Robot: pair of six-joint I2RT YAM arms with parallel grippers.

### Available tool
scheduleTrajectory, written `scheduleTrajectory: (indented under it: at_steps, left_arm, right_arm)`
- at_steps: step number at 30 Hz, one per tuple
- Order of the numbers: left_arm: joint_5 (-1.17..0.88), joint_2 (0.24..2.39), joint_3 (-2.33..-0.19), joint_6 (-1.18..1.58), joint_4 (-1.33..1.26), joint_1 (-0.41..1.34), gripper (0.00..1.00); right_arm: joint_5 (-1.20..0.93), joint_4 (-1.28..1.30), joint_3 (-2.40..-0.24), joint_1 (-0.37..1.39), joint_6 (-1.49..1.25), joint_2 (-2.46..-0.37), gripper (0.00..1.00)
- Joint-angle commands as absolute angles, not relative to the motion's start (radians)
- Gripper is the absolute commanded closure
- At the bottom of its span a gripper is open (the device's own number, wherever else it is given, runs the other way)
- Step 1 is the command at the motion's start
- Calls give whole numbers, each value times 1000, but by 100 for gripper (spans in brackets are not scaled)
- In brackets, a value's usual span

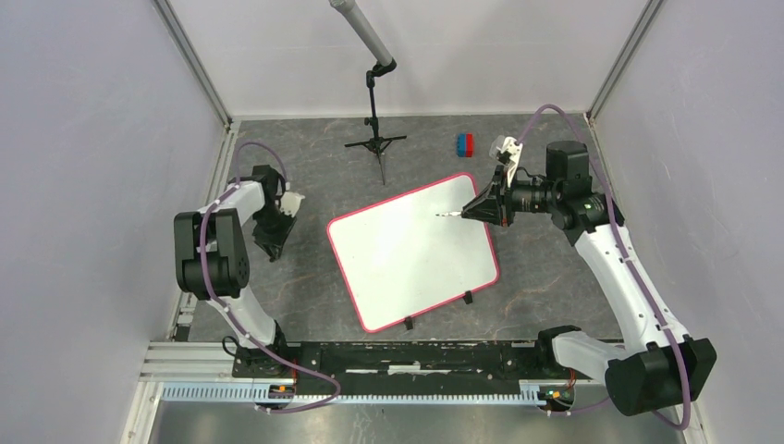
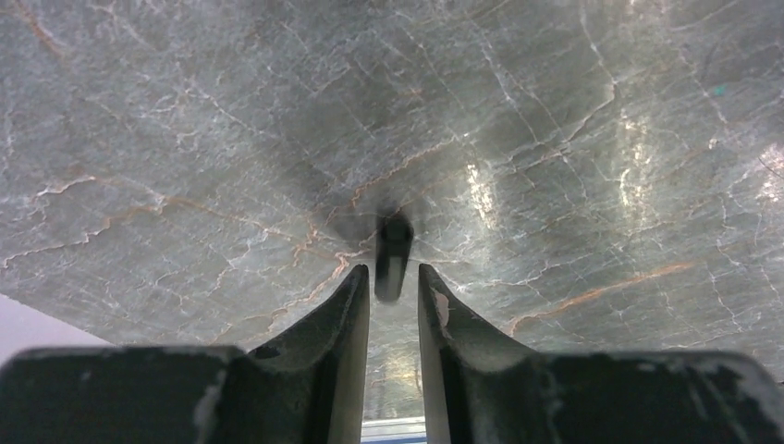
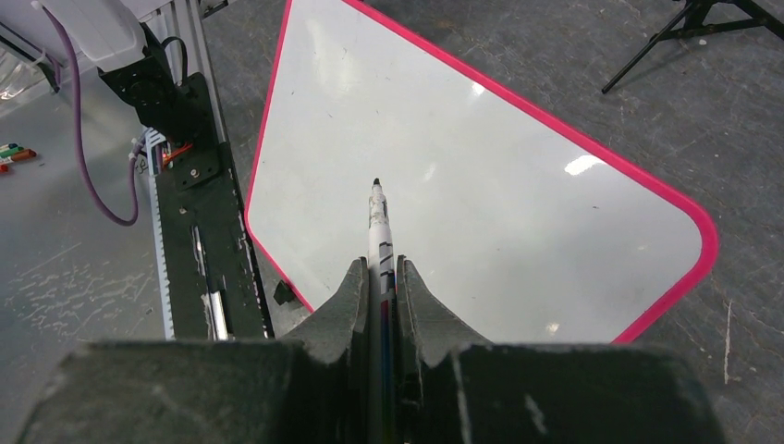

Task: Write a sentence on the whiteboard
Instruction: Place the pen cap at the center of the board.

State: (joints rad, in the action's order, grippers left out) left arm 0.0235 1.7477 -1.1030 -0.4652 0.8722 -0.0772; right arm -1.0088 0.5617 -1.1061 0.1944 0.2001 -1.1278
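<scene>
The whiteboard (image 1: 411,250) lies tilted on the grey table, white with a pink-red rim (image 3: 518,102). Its face is bare and no sentence shows on it. My right gripper (image 1: 473,211) hangs over the board's far right corner, shut on a marker (image 3: 379,222). The marker's black tip points left over the board's surface. My left gripper (image 1: 271,250) is low over the table left of the board, with its jaws slightly open (image 2: 392,276). A small black cap (image 2: 394,250) stands just beyond its fingertips, with a gap on each side.
A black tripod stand (image 1: 374,139) holding a grey tube stands at the back of the table. A red and blue block (image 1: 464,144) lies behind the board. Black clips (image 1: 408,323) sit on the board's near edge, by the arm mounting rail (image 1: 398,356).
</scene>
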Motion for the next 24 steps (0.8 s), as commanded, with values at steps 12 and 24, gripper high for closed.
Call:
scheduleTrajectory:
  at_steps: [12, 24]
  left_arm:
    - [-70, 1694, -1160, -457, 912, -79, 49]
    - [-313, 1422, -1290, -375, 980, -80, 5]
  right_arm:
    - [-1019, 546, -1105, 194, 231, -1132, 100]
    - [-983, 582, -1091, 197, 302, -1101, 100]
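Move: The pen cap is directly under the left gripper, level with it both ways and about 2 cm below the hand point, loose between the slightly parted fingertips. From that gripper the whiteboard's centre lies some 36 cm to the right and 2 cm farther out; the tripod stands roughly 26 cm to the right and 28 cm ahead. From the right gripper, the pen cap is about 46 cm to the left, 3 cm ahead and 27 cm below. Leave the pen cap on the bare table: settle the left gripper under a centimetre lower, spread its fingers wide around the cap, then lift away with quickening speed, about 9 cm up and some 3 cm each forward and right. Swing the downward fingers forward and right, some 20 degrees in all, as it climbs. Keep the right gripper still, holding the pen over the board. ##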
